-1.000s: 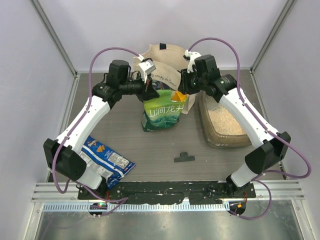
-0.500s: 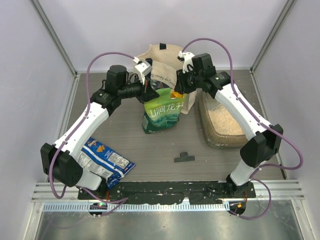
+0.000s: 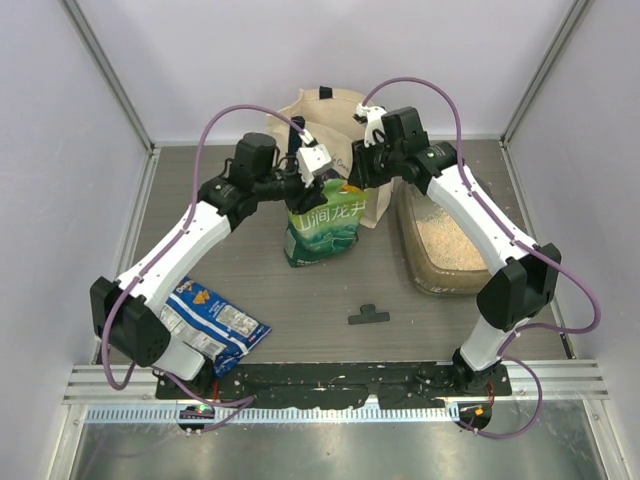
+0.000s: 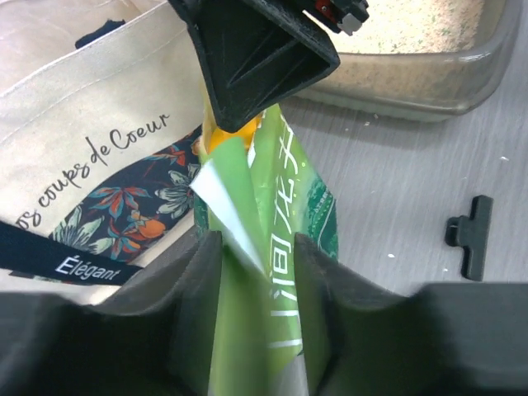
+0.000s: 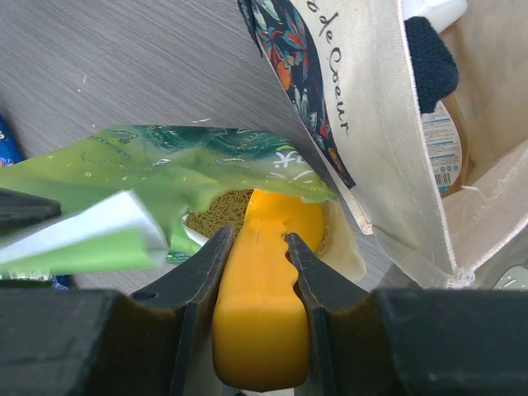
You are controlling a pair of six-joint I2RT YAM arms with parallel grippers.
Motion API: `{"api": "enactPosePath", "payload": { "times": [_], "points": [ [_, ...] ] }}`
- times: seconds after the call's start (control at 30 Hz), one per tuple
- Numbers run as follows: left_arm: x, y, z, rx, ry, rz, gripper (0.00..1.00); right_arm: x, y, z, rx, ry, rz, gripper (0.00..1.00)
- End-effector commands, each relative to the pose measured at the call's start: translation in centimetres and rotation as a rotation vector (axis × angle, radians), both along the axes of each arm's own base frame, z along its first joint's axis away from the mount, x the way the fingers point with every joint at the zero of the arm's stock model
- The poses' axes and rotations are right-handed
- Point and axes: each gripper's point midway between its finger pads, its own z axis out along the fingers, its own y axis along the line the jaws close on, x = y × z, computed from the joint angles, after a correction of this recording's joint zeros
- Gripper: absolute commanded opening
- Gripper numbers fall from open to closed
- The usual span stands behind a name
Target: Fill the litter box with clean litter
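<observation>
The litter box (image 3: 436,280) lies at the right of the table, with pale sandy clean litter (image 3: 450,240) in it; its near wall (image 4: 462,82) and the litter (image 4: 412,37) also show in the left wrist view. A green-and-white pouch (image 3: 322,228) stands left of it. My left gripper (image 3: 318,188) (image 4: 256,243) is open, its jaws straddling the pouch's top edge (image 4: 285,190). My right gripper (image 3: 358,180) (image 5: 257,239) is shut on a yellow scoop (image 5: 260,322), whose front end sits in the pouch's mouth (image 5: 190,165) over brownish pellets (image 5: 219,214).
A cream tote bag (image 3: 325,115) (image 5: 388,107) stands right behind the pouch, touching it. A black clip (image 3: 368,315) (image 4: 472,235) lies on the table in front. A blue snack bag (image 3: 212,320) lies at the near left, beside the left arm's base.
My left jaws have opened from shut on the pouch's top edge, and that arm has shifted right. My right gripper, still on the scoop, has moved slightly left and back.
</observation>
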Motion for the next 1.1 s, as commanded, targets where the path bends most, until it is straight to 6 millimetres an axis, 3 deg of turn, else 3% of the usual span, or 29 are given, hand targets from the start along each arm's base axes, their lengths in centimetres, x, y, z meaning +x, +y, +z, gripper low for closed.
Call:
{"api": "enactPosePath", "payload": {
  "times": [0.0, 0.1, 0.27, 0.43, 0.53, 0.8, 1.0, 1.07],
  "points": [
    [2.1, 0.0, 0.5, 0.089, -0.107, -0.013, 0.23, 2.0, -3.3, -1.8, -0.127, 0.002, -0.157, 0.01],
    [1.7, -0.8, 0.5, 0.075, -0.079, -0.060, 0.00, 2.5, -4.1, -3.4, -0.157, 0.018, -0.187, 0.01],
    [2.2, -1.1, 1.8, -0.015, -0.037, 0.028, 0.00, 1.8, -4.3, -7.6, -0.173, 0.123, -0.175, 0.01],
    [4.1, -0.6, 5.5, -0.139, -0.132, 0.161, 0.00, 0.3, -4.1, -11.8, -0.085, 0.307, -0.182, 0.01],
    [4.7, -0.7, 7.0, -0.199, -0.153, 0.196, 0.00, -0.6, -3.2, -12.9, -0.044, 0.359, -0.135, 0.01],
    [6.6, -1.5, 8.4, -0.230, -0.210, 0.208, 0.00, -2.4, -0.9, -14.0, 0.029, 0.458, 0.021, 0.01],
    [7.4, -1.9, 9.1, -0.237, -0.242, 0.196, 0.00, -5.2, 2.7, -11.8, 0.240, 0.580, 0.268, 0.01],
    [7.5, -1.8, 9.0, -0.232, -0.247, 0.194, 0.00, -5.4, 3.0, -11.5, 0.293, 0.606, 0.286, 0.01]
  ]
}}
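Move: The left hand's open fingers are around the litter bag's near-left rim, which lies about 1 cm ahead, 2 cm right and 2 cm below; the tote bag stands some 14 cm ahead, 4 cm right and 10 cm lower. The right hand holds the scoop, its blade already in the bag's mouth; the litter inside is roughly 6 cm to its left, 2 cm back and 13 cm down. From that hand the litter box lies about 20 cm right, 6 cm back and 22 cm below. The left hand shuts on the loose rim of the litter bag while dipping slightly, then keeps it pinched and carries it forward towards the tote bag, about 6 cm in all, turning a little counter-clockwise. Meanwhile the right hand keeps its grip on the scoop handle and pushes the blade further into the bag towards the litter, easing forward at first and then mainly down, about 5 cm, its left side rolling up some 15 degrees as it sinks. ##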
